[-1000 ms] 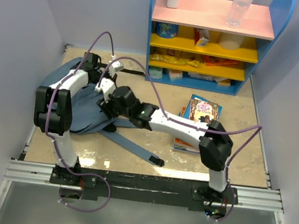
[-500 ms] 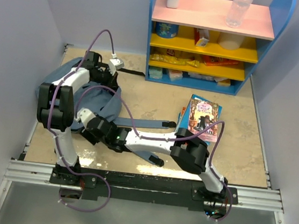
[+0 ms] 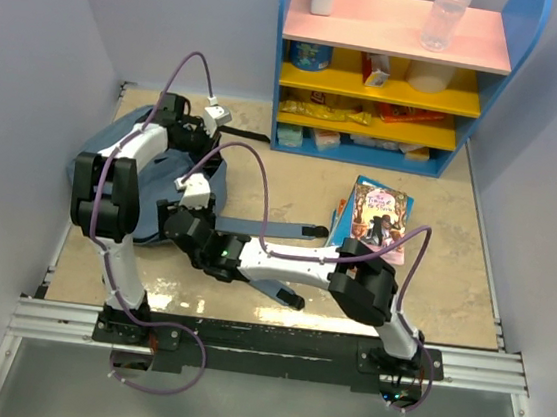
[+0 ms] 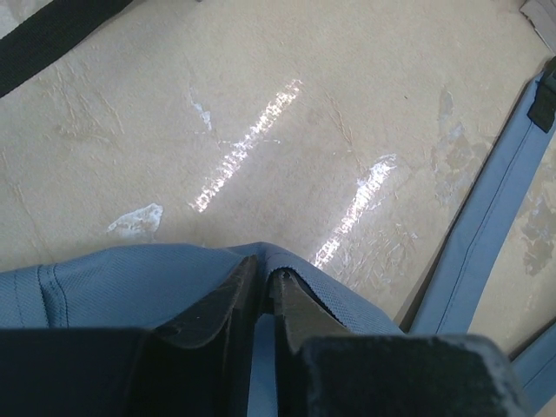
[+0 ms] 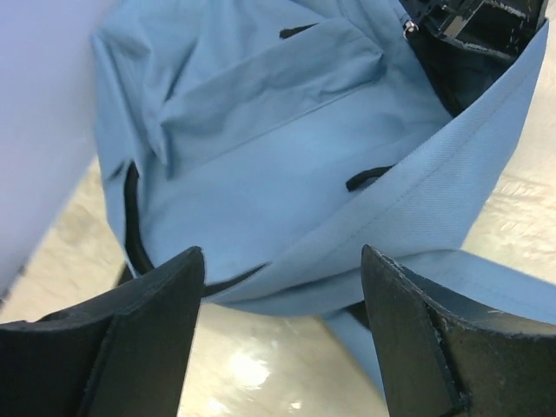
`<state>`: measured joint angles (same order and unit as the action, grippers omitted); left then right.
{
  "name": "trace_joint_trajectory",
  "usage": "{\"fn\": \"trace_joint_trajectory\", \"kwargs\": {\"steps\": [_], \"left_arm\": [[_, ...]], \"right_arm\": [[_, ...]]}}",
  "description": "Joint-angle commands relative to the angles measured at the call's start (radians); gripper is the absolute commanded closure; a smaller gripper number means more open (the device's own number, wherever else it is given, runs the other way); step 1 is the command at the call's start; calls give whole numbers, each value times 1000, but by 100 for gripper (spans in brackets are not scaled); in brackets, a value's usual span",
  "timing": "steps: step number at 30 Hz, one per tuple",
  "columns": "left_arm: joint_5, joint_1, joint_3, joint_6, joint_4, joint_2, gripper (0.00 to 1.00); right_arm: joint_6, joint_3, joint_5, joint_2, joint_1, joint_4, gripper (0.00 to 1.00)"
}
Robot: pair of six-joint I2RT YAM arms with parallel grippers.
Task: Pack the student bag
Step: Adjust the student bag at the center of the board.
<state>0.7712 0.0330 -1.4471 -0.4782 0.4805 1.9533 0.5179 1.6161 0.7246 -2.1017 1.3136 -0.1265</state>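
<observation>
The student bag (image 3: pixel 152 190) lies slumped at the table's left, a grey-blue backpack with one padded strap (image 3: pixel 268 230) trailing right. My left gripper (image 4: pixel 263 268) is at the bag's far right rim, its jaws pinched on a fold of the blue fabric (image 4: pixel 130 287). My right arm stretches across the table's front to the bag's near edge. There the right gripper (image 5: pixel 282 261) stands wide open over the bag's lower hem (image 5: pixel 261 148), with nothing between its fingers (image 5: pixel 143 304). In the top view the right gripper (image 3: pixel 171 219) sits just in front of the bag.
A stack of colourful books (image 3: pixel 373 219) lies at the right of the table. A blue shelf unit (image 3: pixel 395 71) with snacks and bottles stands at the back. A second strap (image 3: pixel 271 288) lies near the front edge. Walls close in on the left.
My right gripper has swung from above the bag's middle down to its near edge and opened wider. The left gripper now pinches the fabric.
</observation>
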Motion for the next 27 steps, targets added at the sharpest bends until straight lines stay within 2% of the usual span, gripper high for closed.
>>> {"fn": "trace_joint_trajectory", "kwargs": {"steps": [1,6,9,10,12,16,17,22,27], "left_arm": [[48,2,-47,21,-20,-2,82],[46,2,-38,9,-13,-10,82],[39,1,-42,4,-13,-14,82],[39,1,-45,4,-13,-16,82],[42,1,-52,9,-11,-13,82],[42,2,-58,12,-16,-16,82],[39,2,-56,12,-17,-16,82],[42,4,-62,21,-26,-7,82],[51,18,-65,20,-14,-8,82]], "right_arm": [[230,129,88,-56,-10,123,27],[289,174,115,-110,-16,189,32],[333,179,93,-141,-27,235,39],[358,170,79,-142,-27,238,46],[372,134,76,-136,-30,235,52],[409,41,134,-59,-51,309,86],[433,4,142,-26,-74,312,100],[433,-238,144,136,-193,249,100],[346,-304,196,256,-278,252,100]]}}
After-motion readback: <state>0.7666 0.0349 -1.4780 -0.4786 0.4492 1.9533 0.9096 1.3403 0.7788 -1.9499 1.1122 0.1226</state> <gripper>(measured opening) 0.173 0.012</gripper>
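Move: The bag's near rim lies about 8 cm below the right gripper's open fingers and 1-2 cm ahead. From the same gripper, the upper strap's middle is some 24 cm to the right and level fore-and-aft; the lower strap's is equally far right and some 14 cm back. For the left gripper, already pinching the far rim, that near rim is about 12 cm back and 7 cm left at similar height; the black strap is 5 cm ahead and 7 cm right. Lower the right gripper about 8 cm onto the bag's near rim, tipping its fingers down, and shut them on the cloth. Keep that pinch and haul the rim right some 13 cm, curving about 5 cm forward while the wrist turns clockwise. Hold the far rim with the left gripper, easing it slightly forward and up at the end. ##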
